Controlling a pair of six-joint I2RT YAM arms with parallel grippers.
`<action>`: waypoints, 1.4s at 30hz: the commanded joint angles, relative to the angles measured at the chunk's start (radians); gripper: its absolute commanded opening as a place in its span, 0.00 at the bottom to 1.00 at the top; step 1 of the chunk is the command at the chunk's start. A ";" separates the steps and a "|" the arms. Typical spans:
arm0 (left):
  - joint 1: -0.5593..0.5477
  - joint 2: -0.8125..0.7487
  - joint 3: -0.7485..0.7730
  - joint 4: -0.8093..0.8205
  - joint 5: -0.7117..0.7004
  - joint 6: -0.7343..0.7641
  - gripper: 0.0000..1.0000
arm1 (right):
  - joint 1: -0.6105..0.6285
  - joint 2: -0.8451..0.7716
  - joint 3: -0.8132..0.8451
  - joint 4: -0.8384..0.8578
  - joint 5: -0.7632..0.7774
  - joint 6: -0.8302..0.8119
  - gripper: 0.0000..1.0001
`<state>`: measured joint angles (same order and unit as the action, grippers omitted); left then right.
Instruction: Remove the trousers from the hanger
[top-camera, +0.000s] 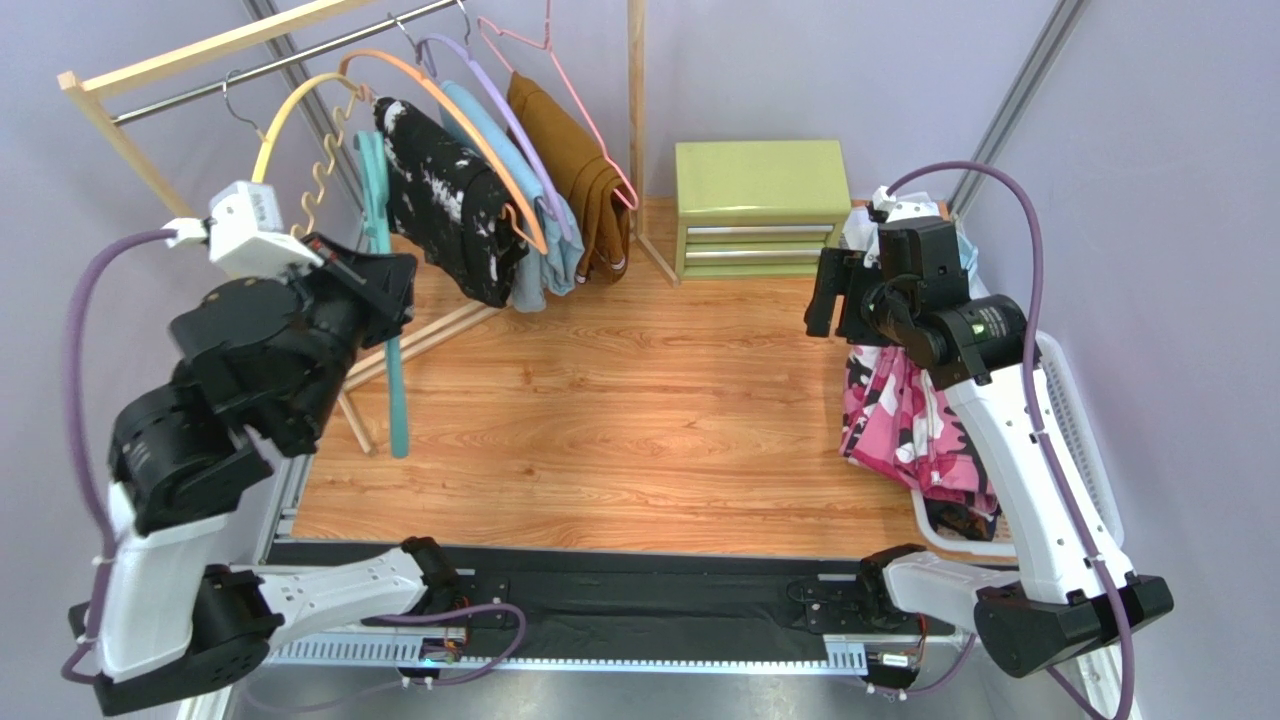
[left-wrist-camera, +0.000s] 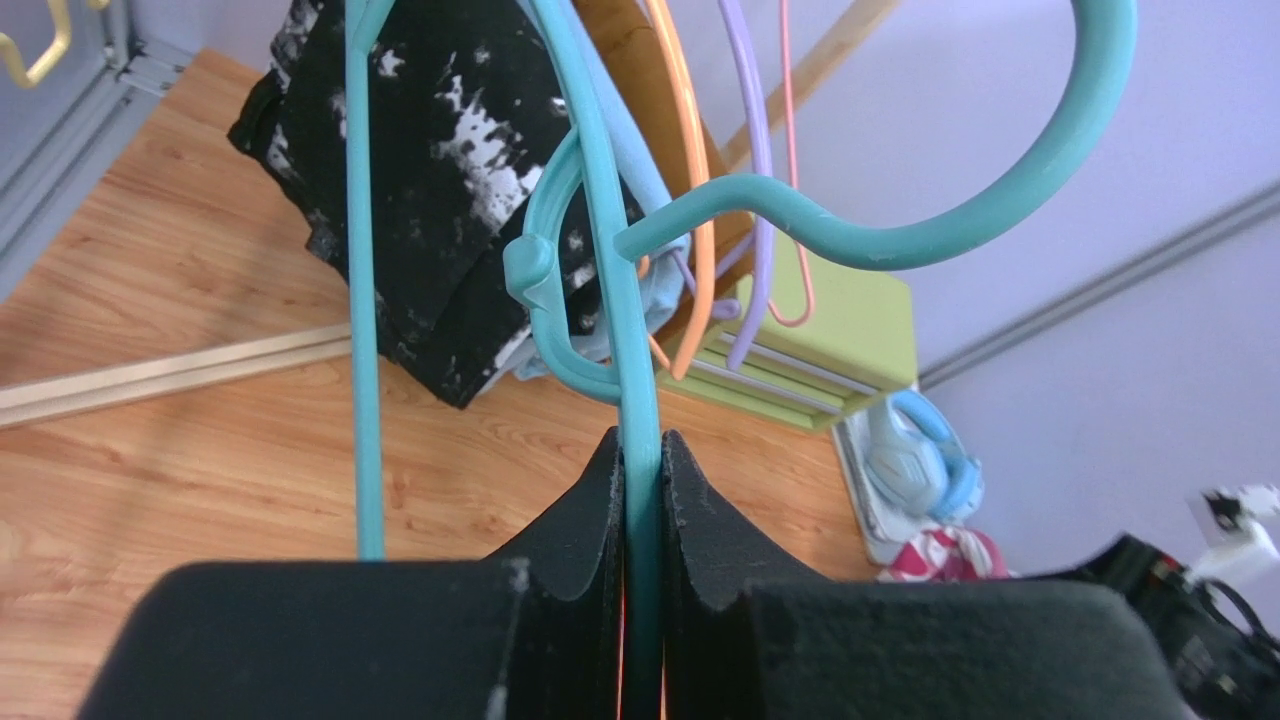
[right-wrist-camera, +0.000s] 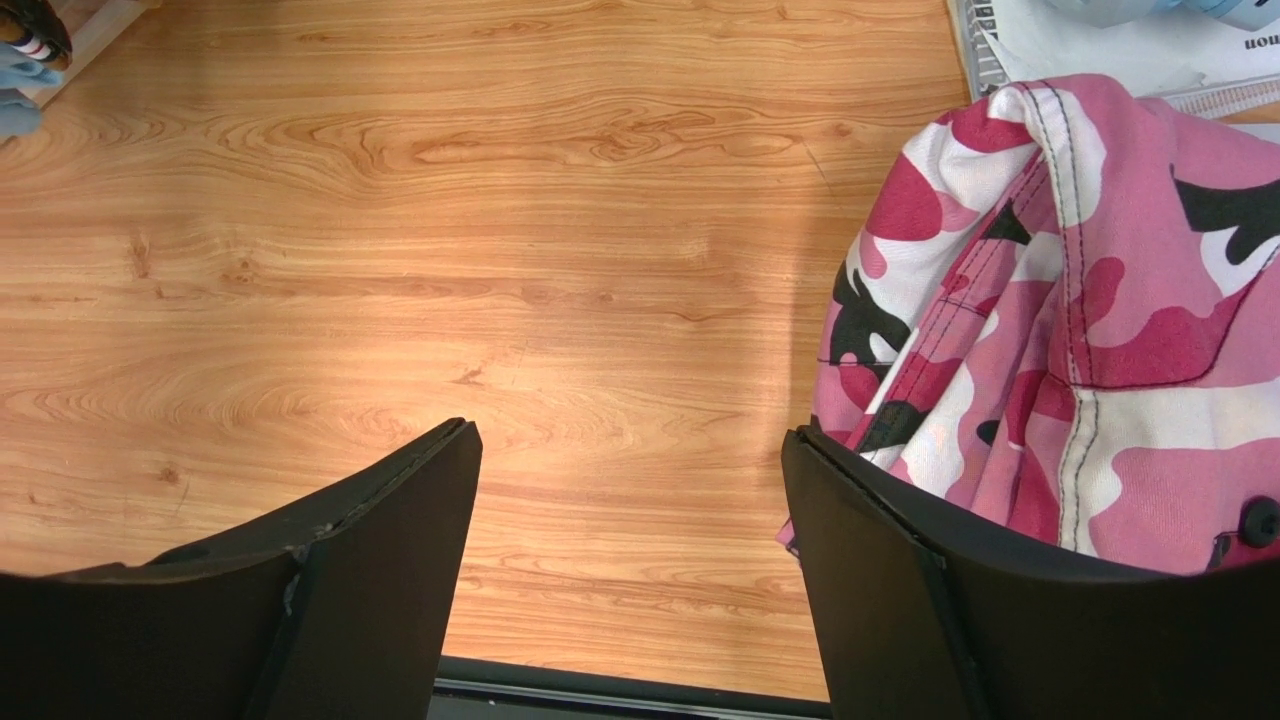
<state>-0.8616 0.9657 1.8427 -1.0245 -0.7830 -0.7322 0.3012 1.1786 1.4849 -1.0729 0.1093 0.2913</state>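
My left gripper (top-camera: 388, 282) is shut on a bare teal hanger (top-camera: 397, 393), held off the rack with its long bar hanging toward the table. In the left wrist view the hanger's teal rod (left-wrist-camera: 643, 360) runs straight up between the closed fingers (left-wrist-camera: 594, 503). The pink camouflage trousers (top-camera: 902, 423) lie crumpled at the right, draped over the edge of a white basket (top-camera: 1076, 423). My right gripper (top-camera: 831, 294) hovers open just left of them. In the right wrist view only wood shows between its fingers, and the trousers (right-wrist-camera: 1082, 315) lie beside the right finger (right-wrist-camera: 864, 540).
A wooden rack at the back left carries a yellow hanger (top-camera: 290, 132), a black white-splotched garment (top-camera: 451, 192), a light blue garment (top-camera: 534, 248) and a brown garment (top-camera: 583, 180). A green drawer box (top-camera: 759, 203) stands at the back. Blue headphones (left-wrist-camera: 917, 465) lie near the basket.
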 joint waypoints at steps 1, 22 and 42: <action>0.027 0.044 -0.043 0.134 -0.111 0.011 0.00 | 0.007 -0.030 -0.023 0.021 -0.008 -0.004 0.79; 0.631 0.237 0.000 0.388 0.568 -0.183 0.00 | 0.030 -0.053 -0.046 0.037 0.009 -0.030 0.79; 0.855 0.340 0.030 0.462 0.735 -0.282 0.00 | 0.032 -0.088 -0.060 0.047 0.053 -0.055 0.81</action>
<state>-0.0189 1.3098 1.8282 -0.5980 -0.0589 -0.9874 0.3271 1.1122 1.4204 -1.0714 0.1413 0.2558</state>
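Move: The empty teal hanger is still in the left fingers. The free stretch of rail, between the yellow and orange hangers' hooks, lies about 23 cm ahead of this hand, 12 cm left and 9 cm above. The yellow hanger hangs some 14 cm ahead and 15 cm left at hand height; the black-and-white trousers are 19 cm straight ahead, 13 cm lower. From the right hand that stretch is roughly 16 cm ahead, 60 cm left and 30 cm higher. The teal hanger is carried towards the rail in the left hand's unchanged pinch, going forward about 18 cm at nearly level height and curving left over the second half, between the yellow hanger and the black-and-white trousers, then easing off. On the way the wrist swings a little counter-clockwise and rolls some 20 degrees, its left side dropping. ##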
